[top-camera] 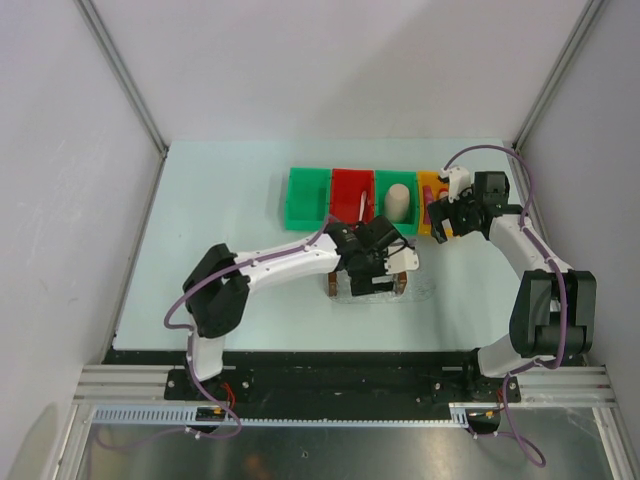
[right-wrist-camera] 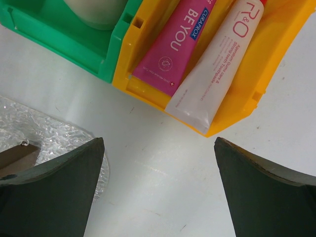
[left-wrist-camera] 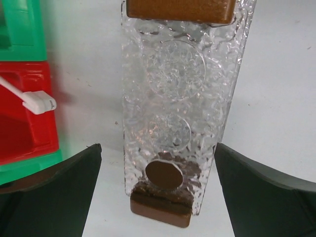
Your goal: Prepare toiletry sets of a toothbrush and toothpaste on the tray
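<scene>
The clear bumpy tray (left-wrist-camera: 173,98) lies empty on the table, a brown handle (left-wrist-camera: 160,210) at each short end. My left gripper (left-wrist-camera: 157,163) hovers open over its near end, one finger on either side; in the top view the left gripper (top-camera: 375,262) covers most of the tray (top-camera: 345,290). A white toothbrush (left-wrist-camera: 39,102) rests in the red bin (top-camera: 350,190). The magenta toothpaste (right-wrist-camera: 173,44) lies in the yellow bin (right-wrist-camera: 276,54) beside a white-and-pink tube (right-wrist-camera: 217,64). Just in front of that bin my right gripper (right-wrist-camera: 159,148) stands open over bare table.
Four bins stand in a row behind the tray: green (top-camera: 308,197), red, green holding a beige cup (top-camera: 397,200), and yellow (top-camera: 430,183). White walls and metal frame posts enclose the table on both sides.
</scene>
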{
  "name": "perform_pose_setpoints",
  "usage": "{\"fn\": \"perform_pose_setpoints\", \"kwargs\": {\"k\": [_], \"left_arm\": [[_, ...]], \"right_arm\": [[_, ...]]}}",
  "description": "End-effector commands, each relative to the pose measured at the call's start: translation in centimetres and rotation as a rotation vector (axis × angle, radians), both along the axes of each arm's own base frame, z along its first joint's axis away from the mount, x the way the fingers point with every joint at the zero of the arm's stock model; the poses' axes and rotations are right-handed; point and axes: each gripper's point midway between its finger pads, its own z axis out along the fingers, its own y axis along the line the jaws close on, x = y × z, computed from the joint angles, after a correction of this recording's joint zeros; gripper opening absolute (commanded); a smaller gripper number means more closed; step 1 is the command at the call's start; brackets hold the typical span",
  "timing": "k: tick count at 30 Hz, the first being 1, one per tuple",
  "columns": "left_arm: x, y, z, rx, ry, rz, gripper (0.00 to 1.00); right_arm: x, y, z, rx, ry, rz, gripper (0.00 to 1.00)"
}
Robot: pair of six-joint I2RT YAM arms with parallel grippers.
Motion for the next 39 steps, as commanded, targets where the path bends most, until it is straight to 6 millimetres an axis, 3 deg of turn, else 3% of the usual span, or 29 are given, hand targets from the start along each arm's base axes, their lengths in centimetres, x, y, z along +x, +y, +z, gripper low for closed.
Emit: {"fn": "perform_pose_setpoints", "kwargs": {"k": [1,10,11,15,18,21,24,27,32,39], "left_arm": [[0.1,-1.3,6.3,-0.136,-0.086,-0.050,1.00],[-1.7,-1.3,11.3,-0.280,-0.079,-0.095,1.00],[-1.8,-1.0,12.1,-0.295,-0.089,-0.092,1.00],[-1.7,-0.3,14.0,-0.341,-0.109,-0.059,1.00],[-1.3,0.4,15.9,-0.416,-0.091,-0.008,1.00],[0.8,1.7,17.4,-0.484,-0.088,0.074,1.00],[3.0,3.2,18.6,-0.533,-0.111,0.145,1.00],[4.8,4.5,19.1,-0.547,-0.130,0.188,1.00],[6.2,6.0,19.5,-0.561,-0.146,0.228,1.00],[7.4,8.5,18.0,-0.539,-0.161,0.286,1.00]], "right_arm": [[1.1,0.1,1.9,-0.003,-0.051,0.002,1.00],[1.2,-0.2,1.8,-0.013,-0.054,-0.009,1.00],[1.2,0.8,2.0,-0.010,-0.059,0.013,1.00],[1.4,1.4,4.1,-0.006,-0.126,0.007,1.00],[1.7,2.3,6.3,-0.012,-0.199,-0.006,1.00],[2.0,3.2,8.6,-0.034,-0.276,-0.025,1.00],[2.1,4.2,9.6,-0.031,-0.290,-0.025,1.00],[2.6,5.3,10.4,-0.011,-0.301,-0.020,1.00],[4.4,6.8,10.6,-0.048,-0.323,-0.011,1.00],[7.3,9.2,8.1,-0.086,-0.301,0.043,0.98]]}}
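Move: The toothbrush in the red bin lies about 20 cm ahead of the left gripper, 1 cm left and 7 cm below; the tray's middle is 3 cm ahead, straight below, and the empty green bin 22 cm ahead, 13 cm left. From the right gripper the toothbrush is some 6 cm ahead, 16 cm left, 9 cm down, the white cup 8 cm ahead, 8 cm left, the pink toothpaste 8 cm ahead, 1 cm left. Lift the open left gripper about 16 cm clear of the tray, tilting it so that the fingers point more to the right, then swing forward and left over the table towards the bins, easing off. Soon after it starts, take the open right gripper up and left away from the toothpastes, some 8 cm leftward, tipping its fingers up, then on forward-left over the white cup's bin and begin to sink. ##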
